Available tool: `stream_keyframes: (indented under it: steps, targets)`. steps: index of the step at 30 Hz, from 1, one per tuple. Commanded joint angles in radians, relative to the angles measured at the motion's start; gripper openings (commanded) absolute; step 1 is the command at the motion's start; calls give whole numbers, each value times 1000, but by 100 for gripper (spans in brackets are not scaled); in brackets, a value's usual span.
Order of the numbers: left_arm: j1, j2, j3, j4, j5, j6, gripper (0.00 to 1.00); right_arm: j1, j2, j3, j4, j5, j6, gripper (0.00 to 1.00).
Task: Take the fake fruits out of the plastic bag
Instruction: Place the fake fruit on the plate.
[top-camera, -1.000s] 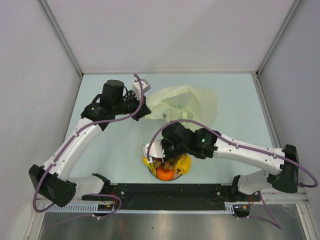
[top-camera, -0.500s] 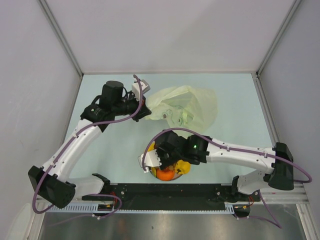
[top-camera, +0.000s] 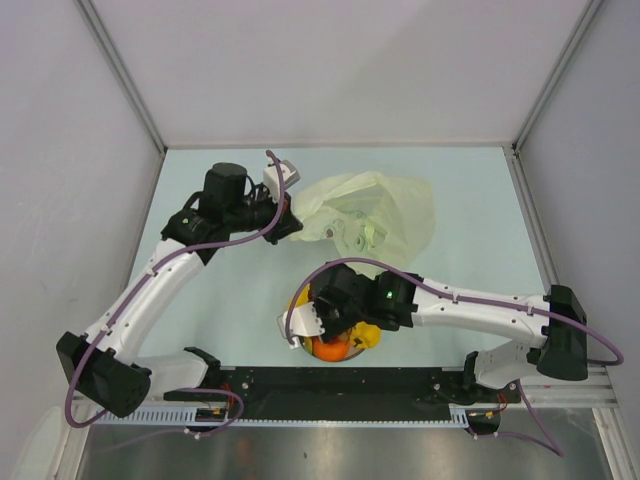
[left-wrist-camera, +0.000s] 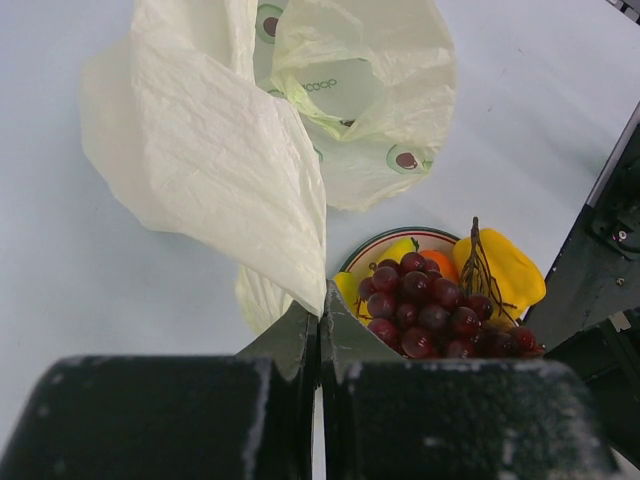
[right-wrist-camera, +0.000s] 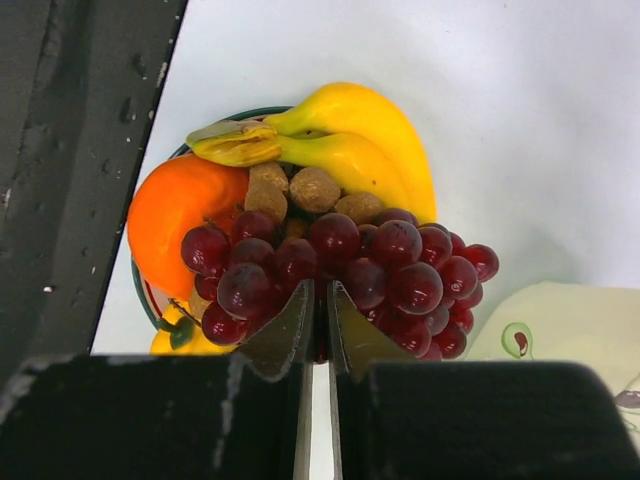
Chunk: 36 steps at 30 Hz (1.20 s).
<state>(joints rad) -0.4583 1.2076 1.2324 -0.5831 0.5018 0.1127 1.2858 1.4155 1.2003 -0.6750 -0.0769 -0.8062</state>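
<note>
The plastic bag lies crumpled at the back of the table. One edge of it is lifted, and my left gripper is shut on that edge. The fake fruits are piled on a round plate near the front. They are a dark red grape bunch, a yellow banana bunch and an orange fruit. My right gripper hangs low over the plate. Its tips touch the grapes and its jaws are parted by a narrow slit.
A corner of the bag lies just behind the plate. The black rail with both arm bases runs along the near edge. White walls enclose the pale table on three sides. My right arm stands close beside the plate.
My right gripper came down and a little toward the front over the plate with the grapes, and its jaws have parted slightly. The left arm has held still with the bag edge.
</note>
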Motion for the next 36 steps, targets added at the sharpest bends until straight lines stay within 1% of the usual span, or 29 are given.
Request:
stream_keyframes:
  steps: [1, 3, 10, 12, 13, 14, 16, 17, 19, 21, 26, 36]
  targets:
    - [6, -31, -7, 32, 26, -13, 0, 6, -29, -1, -32, -52, -14, 9]
    - [7, -29, -5, 34, 26, -13, 0, 4, -36, -1, -41, -66, -8, 11]
    - [7, -13, 4, 37, 27, -13, 0, 4, -47, -7, -66, -106, 7, 12]
    - [7, -6, 9, 34, 26, -13, 0, 3, -47, -8, -63, -109, 9, 14]
    - [7, -8, 13, 34, 26, -13, 0, 1, -47, -10, -63, -109, 10, 16]
    - [9, -6, 13, 35, 26, -13, 0, 1, -47, -13, -60, -104, 10, 24]
    - [7, -8, 13, 35, 24, -13, 0, 1, -52, -19, -44, -100, 19, 34]
    - [9, -8, 10, 32, 23, -13, 0, 3, -55, -25, -38, -90, 22, 42]
    - [9, -13, 7, 34, 24, -13, 0, 3, -59, -28, -31, -83, 27, 49]
    - [9, -14, 6, 31, 26, -15, 0, 3, -62, -28, -26, -74, 29, 52]
    - [7, -14, 4, 32, 26, -13, 0, 18, -95, -27, -17, -34, 32, 55]
    - [9, 3, 4, 37, 24, -13, 0, 21, -127, -24, -48, -14, 48, 57]
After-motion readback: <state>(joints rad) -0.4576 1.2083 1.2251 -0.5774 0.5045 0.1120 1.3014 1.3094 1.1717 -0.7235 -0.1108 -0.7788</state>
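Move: The grapes already lie across the plate beneath the right fingertips. Their middle is about 1 cm ahead of the right hand, 2 cm left and 2 cm lower. The orange sits some 8 cm back and 2 cm left of that hand, the bananas about 7 cm left and 2 cm ahead, the yellow pepper roughly 5 cm back and 6 cm right, all some 5 cm lower. From the left hand the grapes are about 14 cm back, 7 cm right and 12 cm below. The grapes are let go on the plate: the right hand, its fingers still nearly shut among them, first draws back about 2 cm towards the orange, easing a little right and down. There it spreads its fingers to about half open, then lifts some 2.5 cm, staying over the plate. The left hand stays put and keeps its pinch on the bag's edge. ##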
